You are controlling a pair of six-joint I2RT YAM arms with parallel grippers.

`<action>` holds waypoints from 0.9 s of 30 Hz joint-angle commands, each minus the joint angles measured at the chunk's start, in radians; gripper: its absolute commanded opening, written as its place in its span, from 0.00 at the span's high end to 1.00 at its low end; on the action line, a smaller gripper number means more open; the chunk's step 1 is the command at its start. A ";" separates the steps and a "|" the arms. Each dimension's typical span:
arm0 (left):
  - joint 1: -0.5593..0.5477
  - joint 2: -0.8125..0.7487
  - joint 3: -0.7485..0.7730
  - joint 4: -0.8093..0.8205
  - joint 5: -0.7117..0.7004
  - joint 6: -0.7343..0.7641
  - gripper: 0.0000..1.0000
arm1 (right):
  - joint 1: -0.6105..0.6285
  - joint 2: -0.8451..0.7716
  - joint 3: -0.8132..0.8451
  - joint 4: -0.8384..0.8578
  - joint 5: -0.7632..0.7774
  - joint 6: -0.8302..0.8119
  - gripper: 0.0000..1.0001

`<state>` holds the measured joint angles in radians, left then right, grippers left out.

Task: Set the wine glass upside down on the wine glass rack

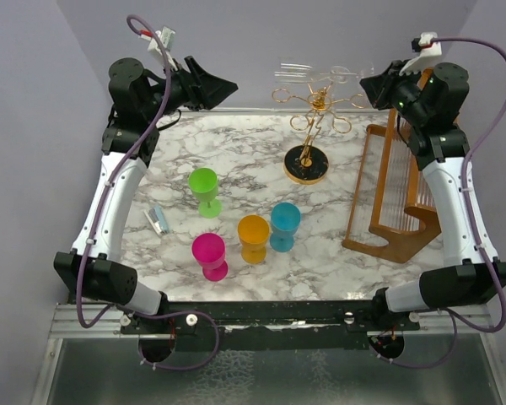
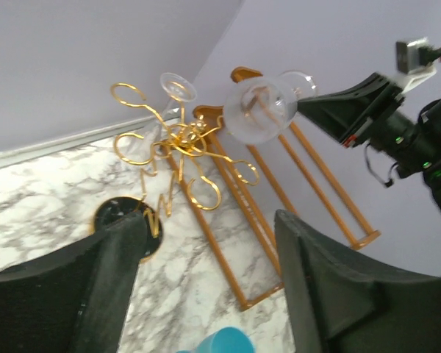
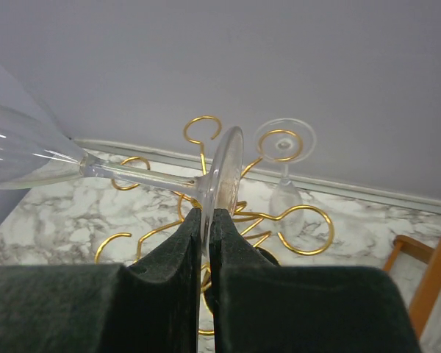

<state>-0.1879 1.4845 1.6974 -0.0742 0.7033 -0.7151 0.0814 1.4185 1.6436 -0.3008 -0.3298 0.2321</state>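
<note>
The clear wine glass [image 1: 316,74] lies on its side in the air above the gold wine glass rack [image 1: 318,105]. My right gripper [image 3: 207,213] is shut on the edge of its round foot [image 3: 226,168]. Its stem [image 3: 140,174] and bowl run off to the left, over the rack's ring-ended arms [image 3: 306,207]. My left gripper [image 2: 209,224] is open and holds nothing. It is high at the back left [image 1: 228,87], apart from the glass. From there I see the bowl [image 2: 261,110] end-on and the rack [image 2: 180,140] below it.
Another clear glass [image 3: 284,141] hangs upside down on the rack. A brown wooden slatted frame [image 1: 396,194] stands to the right of the rack's black base [image 1: 306,165]. Green [image 1: 204,187], pink [image 1: 209,253], orange [image 1: 254,236] and blue [image 1: 285,224] goblets stand in front. A small silver object [image 1: 157,221] lies at the left.
</note>
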 commanded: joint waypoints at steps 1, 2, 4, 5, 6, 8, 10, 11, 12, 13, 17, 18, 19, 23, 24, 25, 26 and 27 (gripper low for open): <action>0.029 -0.067 0.019 -0.114 -0.014 0.182 0.22 | -0.034 -0.041 0.031 -0.010 0.048 -0.049 0.99; 0.032 -0.071 0.024 -0.139 -0.018 0.211 0.19 | -0.037 -0.043 0.038 -0.015 0.057 -0.061 0.99; 0.034 -0.078 0.038 -0.188 -0.032 0.273 0.10 | -0.042 -0.047 0.057 -0.026 0.082 -0.092 0.99; 0.034 -0.082 0.045 -0.215 -0.040 0.302 0.06 | -0.044 -0.049 0.065 -0.031 0.094 -0.109 0.99; 0.034 -0.085 0.050 -0.239 -0.054 0.334 0.05 | -0.047 -0.052 0.076 -0.036 0.109 -0.124 0.99; 0.034 -0.089 0.057 -0.281 -0.073 0.392 0.03 | -0.049 -0.056 0.094 -0.048 0.132 -0.160 0.99; 0.035 -0.094 0.060 -0.319 -0.086 0.451 0.03 | -0.049 -0.061 0.117 -0.061 0.157 -0.204 0.99; 0.034 -0.095 0.061 -0.337 -0.091 0.476 0.03 | -0.049 -0.064 0.127 -0.067 0.171 -0.225 0.99; 0.034 -0.096 0.061 -0.354 -0.095 0.502 0.03 | -0.049 -0.067 0.138 -0.072 0.186 -0.257 0.99; 0.034 -0.098 0.061 -0.369 -0.096 0.524 0.03 | -0.049 -0.067 0.152 -0.080 0.202 -0.283 0.99; 0.036 -0.106 0.065 -0.427 -0.111 0.607 0.03 | -0.049 -0.069 0.207 -0.105 0.259 -0.394 0.99; 0.036 -0.107 0.071 -0.442 -0.119 0.624 0.03 | -0.049 -0.068 0.222 -0.115 0.269 -0.426 0.99; 0.036 -0.108 0.075 -0.456 -0.127 0.641 0.03 | -0.049 -0.068 0.239 -0.126 0.276 -0.456 0.99; 0.036 -0.111 0.081 -0.495 -0.145 0.680 0.03 | -0.049 -0.069 0.268 -0.185 0.274 -0.611 0.99; 0.037 -0.111 0.077 -0.497 -0.145 0.680 0.03 | -0.049 -0.068 0.272 -0.197 0.276 -0.646 0.99; 0.037 -0.109 0.074 -0.497 -0.145 0.683 0.03 | -0.049 -0.069 0.273 -0.203 0.282 -0.682 0.99; 0.038 -0.107 0.073 -0.496 -0.145 0.683 0.03 | -0.049 -0.068 0.275 -0.207 0.295 -0.712 0.99; 0.039 -0.106 0.072 -0.496 -0.147 0.683 0.03 | -0.049 -0.066 0.277 -0.209 0.311 -0.745 0.99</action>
<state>-0.1562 1.4059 1.7435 -0.5468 0.5838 -0.0788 0.0372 1.3617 1.8919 -0.4686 -0.0864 -0.3229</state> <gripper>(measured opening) 0.967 0.055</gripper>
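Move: The right hand holds the glass by its foot, bowl to the left; the wine glass rack's hub lies about 12 cm ahead, 8 cm left and 8 cm below. A glass already hanging there is some 19 cm ahead, 3 cm left and 14 cm lower; the wooden frame stands roughly 20 cm right, level fore and aft, 25 cm down. From the left hand the hub is about 17 cm ahead, 20 cm right, 13 cm below. Right, still pinching the glass, rises rightward from the rack, some 13 cm, rolling bowl-down; left opens, sinking leftward. ##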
